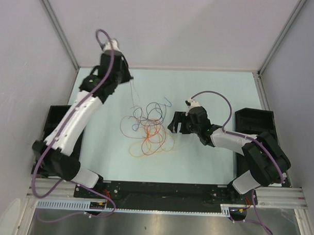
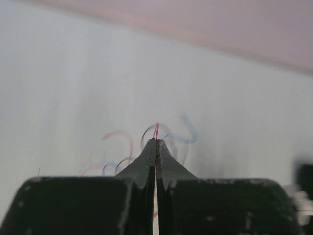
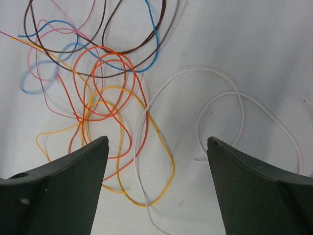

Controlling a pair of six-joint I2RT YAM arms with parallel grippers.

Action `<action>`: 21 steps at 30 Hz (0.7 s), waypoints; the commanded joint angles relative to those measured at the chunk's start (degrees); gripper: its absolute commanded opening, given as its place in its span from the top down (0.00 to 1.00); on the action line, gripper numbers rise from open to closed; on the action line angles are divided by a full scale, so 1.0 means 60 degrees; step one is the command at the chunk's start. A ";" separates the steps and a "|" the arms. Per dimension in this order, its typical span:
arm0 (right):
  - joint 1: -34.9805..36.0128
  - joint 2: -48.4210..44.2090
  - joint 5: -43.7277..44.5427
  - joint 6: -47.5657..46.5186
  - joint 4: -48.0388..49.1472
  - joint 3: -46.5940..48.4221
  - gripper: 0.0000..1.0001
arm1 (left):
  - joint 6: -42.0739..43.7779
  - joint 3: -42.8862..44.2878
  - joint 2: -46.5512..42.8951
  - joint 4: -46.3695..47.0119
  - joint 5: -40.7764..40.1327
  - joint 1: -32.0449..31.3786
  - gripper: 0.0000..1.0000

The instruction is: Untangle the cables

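Observation:
The cables (image 1: pixel 149 128) lie in a loose tangle at the middle of the pale mat. My left gripper (image 1: pixel 129 81) is raised at the back left of the tangle. In the left wrist view it (image 2: pixel 156 141) is shut on a thin red cable (image 2: pixel 156 129), which runs from its tips toward the pile. My right gripper (image 1: pixel 172 123) is open at the tangle's right edge. In the right wrist view it (image 3: pixel 157 142) stands wide above a yellow loop (image 3: pixel 166 161) and a white cable (image 3: pixel 220 95). Orange (image 3: pixel 110 88), blue (image 3: pixel 152 34) and brown (image 3: pixel 122 54) loops lie beyond.
A black tray (image 1: pixel 54 119) sits at the mat's left edge and another black tray (image 1: pixel 255 118) at its right edge. Grey enclosure walls (image 1: pixel 170 30) close the back and sides. Purple hoses run along both arms.

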 commanded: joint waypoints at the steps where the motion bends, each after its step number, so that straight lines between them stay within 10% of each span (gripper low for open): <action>1: -0.0014 0.0090 -0.0135 -0.0068 0.0386 0.0130 0.14 | 0.0741 0.3587 -0.1317 -0.0728 0.0223 -0.0063 1.00; 6: -0.0015 0.0105 -0.0091 -0.0054 0.0386 0.0130 0.14 | 0.0889 0.5282 -0.1785 0.0072 0.1425 -0.0077 0.99; 21: -0.0014 0.0208 -0.0736 -0.0185 0.0635 0.0130 0.12 | 0.1152 0.3330 -0.3033 0.2051 0.1088 -0.0048 1.00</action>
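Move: The left hand holds a pink cable aloft; the middle of the cable tangle lies roughly 23 cm below it, 8 cm back and 4 cm to its right. About 7 cm farther out and 3 cm right of that middle is the dark loop; the blue tail is some 12 cm beyond and 7 cm right of it, and the orange-yellow loops 6 cm nearer the base and 2 cm right. From the right hand, the tangle's middle is about 9 cm left, level ahead, 4 cm below. Still pinching the pink cable between shut fingers, the left hand whips it fast up and away from the tangle, some 34 cm higher and 14 cm back, fingers tipping up nearly 50 degrees past level. It then turns back, sinking about 7 cm and easing forward 4 cm while tipping partly down again, grip kept. ##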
